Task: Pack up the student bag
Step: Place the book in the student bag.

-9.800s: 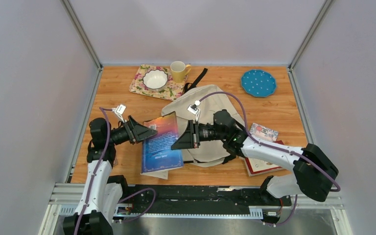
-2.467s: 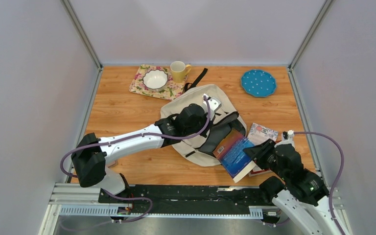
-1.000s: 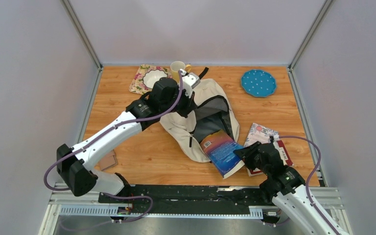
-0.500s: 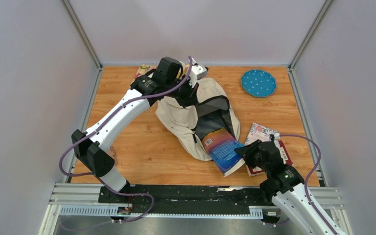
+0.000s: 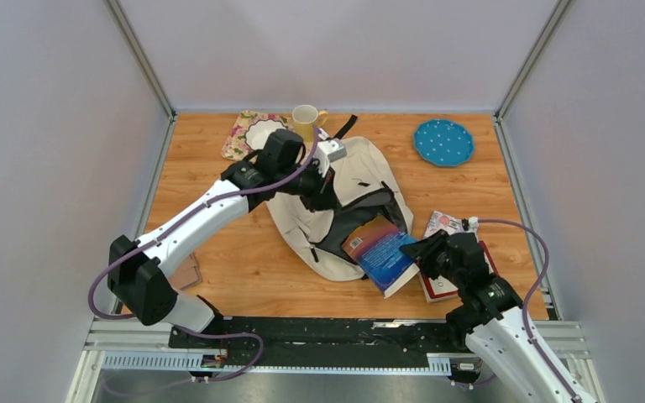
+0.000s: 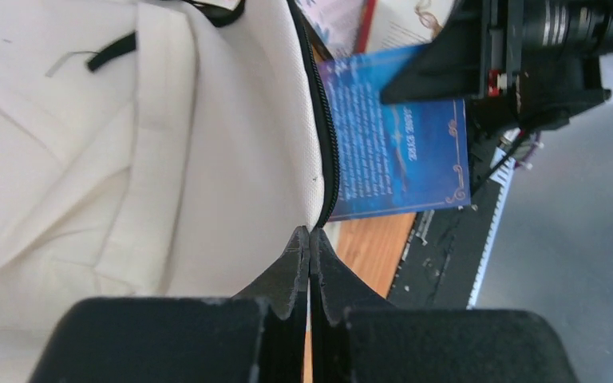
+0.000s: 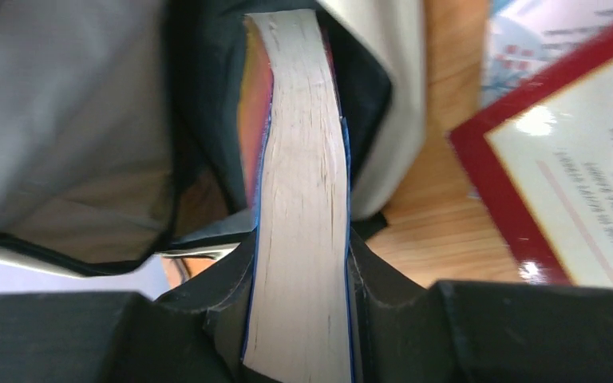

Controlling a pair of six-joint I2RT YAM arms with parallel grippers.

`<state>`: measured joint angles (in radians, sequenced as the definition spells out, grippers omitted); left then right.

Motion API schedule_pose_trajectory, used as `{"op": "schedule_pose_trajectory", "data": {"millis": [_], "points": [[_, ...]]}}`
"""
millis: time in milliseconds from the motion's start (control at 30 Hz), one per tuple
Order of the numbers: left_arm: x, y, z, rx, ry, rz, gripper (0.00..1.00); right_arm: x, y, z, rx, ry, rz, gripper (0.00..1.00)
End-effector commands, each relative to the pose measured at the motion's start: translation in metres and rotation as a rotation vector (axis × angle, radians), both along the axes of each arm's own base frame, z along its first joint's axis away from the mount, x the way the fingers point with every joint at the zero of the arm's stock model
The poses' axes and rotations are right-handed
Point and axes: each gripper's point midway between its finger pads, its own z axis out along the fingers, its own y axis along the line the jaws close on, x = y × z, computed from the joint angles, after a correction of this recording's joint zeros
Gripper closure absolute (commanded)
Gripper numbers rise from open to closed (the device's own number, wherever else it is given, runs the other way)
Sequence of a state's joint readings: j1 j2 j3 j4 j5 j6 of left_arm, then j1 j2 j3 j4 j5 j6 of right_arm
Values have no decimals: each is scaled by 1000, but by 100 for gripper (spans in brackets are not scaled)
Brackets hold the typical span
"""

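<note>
The cream student bag (image 5: 361, 172) lies mid-table with its dark-lined mouth facing the near right. My left gripper (image 5: 324, 190) is shut on the bag's upper zipper edge (image 6: 310, 230) and holds the mouth open. My right gripper (image 5: 421, 252) is shut on a thick blue book (image 5: 382, 252). The book's far end sits inside the mouth. In the right wrist view the book's page edge (image 7: 299, 159) runs from my gripper (image 7: 301, 243) into the dark lining (image 7: 199, 120). The left wrist view shows the book's blue cover (image 6: 399, 152) beside the cream fabric (image 6: 207, 159).
A red-bordered book (image 5: 452, 284) and a small colourful booklet (image 5: 447, 225) lie under my right arm. A yellow mug (image 5: 305, 122), a white bowl (image 5: 260, 133) on a floral mat and a blue dotted plate (image 5: 443, 141) stand along the back. A brown item (image 5: 187, 273) lies near the left base.
My left gripper has come down and nearer with the bag's edge, lowering the mouth. My right gripper has pushed the blue book up and left, deeper into the opening.
</note>
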<state>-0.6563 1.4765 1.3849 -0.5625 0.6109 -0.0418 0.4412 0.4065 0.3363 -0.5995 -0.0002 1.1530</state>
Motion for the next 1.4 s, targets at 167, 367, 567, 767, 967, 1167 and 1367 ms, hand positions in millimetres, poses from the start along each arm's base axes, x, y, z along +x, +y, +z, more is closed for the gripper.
{"op": "schedule_pose_trajectory", "data": {"millis": [167, 367, 567, 767, 967, 1167, 1367], "points": [[-28, -26, 20, -171, -72, -1, 100, 42, 42, 139, 337, -311, 87, 100], [-21, -27, 41, -212, -120, 51, 100, 48, 45, 138, 477, -318, 61, 100], [-23, -32, 42, -234, -109, 57, 100, 36, 32, 50, 208, -125, 76, 100], [-36, -38, 10, -216, -41, 51, 100, 5, 32, -11, 194, 40, 129, 77], [-54, -50, -18, -216, 15, 34, 100, -9, 43, -17, 338, 94, 132, 49], [-68, -66, -34, -219, 47, 11, 100, -5, 44, -5, 457, 58, 75, 43], [-73, -75, -42, -229, 72, 8, 100, -4, 44, 2, 479, 48, 67, 42]]}}
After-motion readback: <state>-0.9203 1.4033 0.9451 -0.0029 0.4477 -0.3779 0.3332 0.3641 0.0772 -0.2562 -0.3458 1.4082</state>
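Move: The blue book, already held by the right fingers, has its middle about 6 cm left of that hand and 3 cm lower. The bag mouth it enters is centred some 8 cm ahead, 9 cm left and slightly below; the red-bordered book lies about 3 cm back, 12 cm right and 9 cm down. From the left hand, holding up the bag's zip edge, the blue book is roughly 6 cm back, 11 cm right and 17 cm below. Up about 6 cm, forward and left, the right hand takes the blue book, then goes down and back some 10 cm and rises slightly, rolling its left side up over 20 degrees while its fingers open wider around the book. The left hand, still pinching the zip edge, dips back, lifts briefly, then draws the edge back, down and right over the book. ##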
